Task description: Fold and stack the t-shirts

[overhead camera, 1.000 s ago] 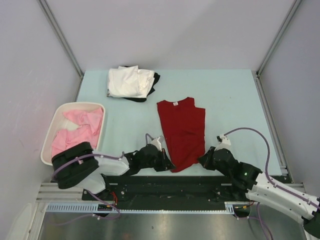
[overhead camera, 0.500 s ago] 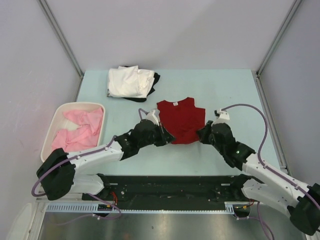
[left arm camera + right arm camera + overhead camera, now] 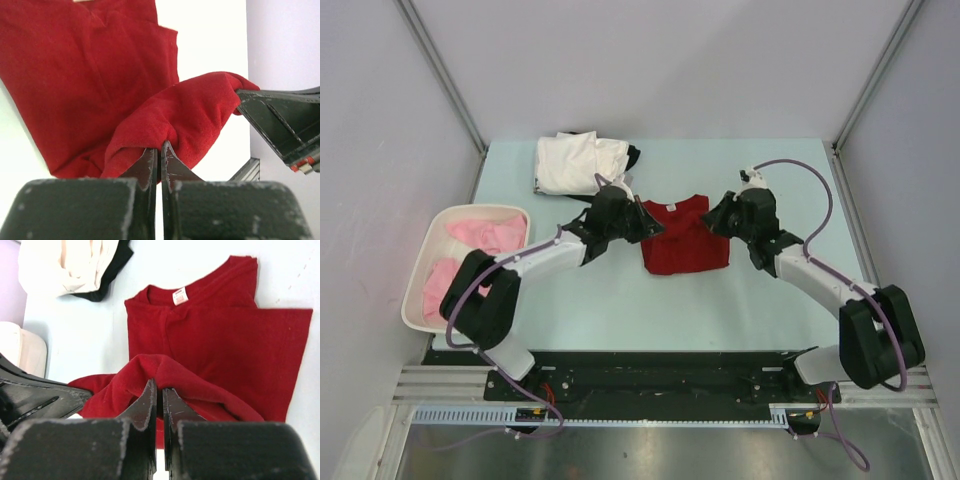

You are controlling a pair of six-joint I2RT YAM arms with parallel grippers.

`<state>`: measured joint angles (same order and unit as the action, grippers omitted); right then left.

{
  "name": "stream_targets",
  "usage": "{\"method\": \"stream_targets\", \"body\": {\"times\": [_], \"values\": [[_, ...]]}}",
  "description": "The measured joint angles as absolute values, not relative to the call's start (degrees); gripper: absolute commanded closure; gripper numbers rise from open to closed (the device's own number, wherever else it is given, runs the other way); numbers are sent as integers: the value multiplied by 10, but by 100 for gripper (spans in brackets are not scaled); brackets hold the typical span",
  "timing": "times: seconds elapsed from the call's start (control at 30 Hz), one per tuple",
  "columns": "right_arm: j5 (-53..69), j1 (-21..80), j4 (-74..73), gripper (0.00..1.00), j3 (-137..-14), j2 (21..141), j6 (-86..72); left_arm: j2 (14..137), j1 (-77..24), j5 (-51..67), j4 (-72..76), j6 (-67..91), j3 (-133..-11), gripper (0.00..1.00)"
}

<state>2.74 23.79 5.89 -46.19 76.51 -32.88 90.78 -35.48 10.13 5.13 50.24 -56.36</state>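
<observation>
The dark red t-shirt (image 3: 685, 245) lies mid-table, doubled over on itself, its collar label (image 3: 180, 296) facing up. My left gripper (image 3: 638, 216) is shut on the shirt's lifted hem at its left side, the red cloth (image 3: 190, 115) bunched over the tips (image 3: 160, 150). My right gripper (image 3: 722, 218) is shut on the same hem at the right side (image 3: 160, 387), held above the collar end of the red shirt (image 3: 220, 340). A folded white t-shirt (image 3: 575, 163) lies on a black one (image 3: 630, 157) at the back left. Pink t-shirts (image 3: 480, 237) fill the basket.
The white plastic basket (image 3: 417, 285) sits at the table's left edge. The white-and-black pile (image 3: 75, 265) lies just behind the left gripper. Metal frame rails run along both sides, and the arm bases stand at the near edge.
Both arms have swung from the near edge toward the back, carrying the red shirt's bottom hem up over its body. The shirt now looks half as long.
</observation>
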Motion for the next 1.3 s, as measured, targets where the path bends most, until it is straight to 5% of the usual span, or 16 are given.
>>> {"method": "stream_targets", "body": {"times": [0.5, 0.53, 0.57, 0.6, 0.67, 0.7, 0.73, 0.8, 1.0, 1.3], "values": [[100, 177, 116, 100, -611, 1002, -334, 1073, -270, 167, 63, 501, -687, 98], [102, 176, 117, 100, -622, 1022, -335, 1083, -266, 169, 63, 501, -694, 93], [104, 175, 119, 95, -632, 1040, -337, 1093, -260, 170, 63, 501, -701, 64], [105, 174, 120, 72, -643, 1058, -338, 1102, -255, 171, 63, 501, -707, 41], [101, 172, 119, 45, -670, 1094, -343, 1118, -244, 171, 61, 498, -721, 1], [97, 171, 119, 22, -682, 1108, -347, 1129, -237, 169, 53, 500, -734, 0], [92, 170, 117, 10, -697, 1122, -347, 1142, -230, 167, 41, 497, -756, 0], [78, 163, 119, 0, -722, 1140, -348, 1169, -213, 162, 19, 493, -808, 0], [-11, 141, 87, 0, -732, 1102, -326, 1146, -176, 124, -14, 464, -834, 0], [-110, 176, -31, 0, -677, 898, -279, 902, -244, 83, -36, 464, -581, 0]]}}
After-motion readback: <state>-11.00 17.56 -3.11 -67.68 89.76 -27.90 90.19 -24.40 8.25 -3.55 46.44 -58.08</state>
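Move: My two hands hold the hem of the red t-shirt up between them, some 14 cm above the table. Its collar lies about 18 cm ahead and 3 cm right of my left hand, and about 17 cm ahead and 10 cm left of my right. The shirt's near edge sits about 4 cm back and 8 cm right of my left hand; the white stack is some 34 cm ahead and 26 cm left of it. I carry the pinched hem forward about 12 cm with both hands, sinking it towards the collar, and open both grippers wide to let it go. My hands run on a little farther forward, then part: the left goes left and draws back low, while the right swings right and lifts as it draws back, its wrist turning some 15 degrees clockwise. ##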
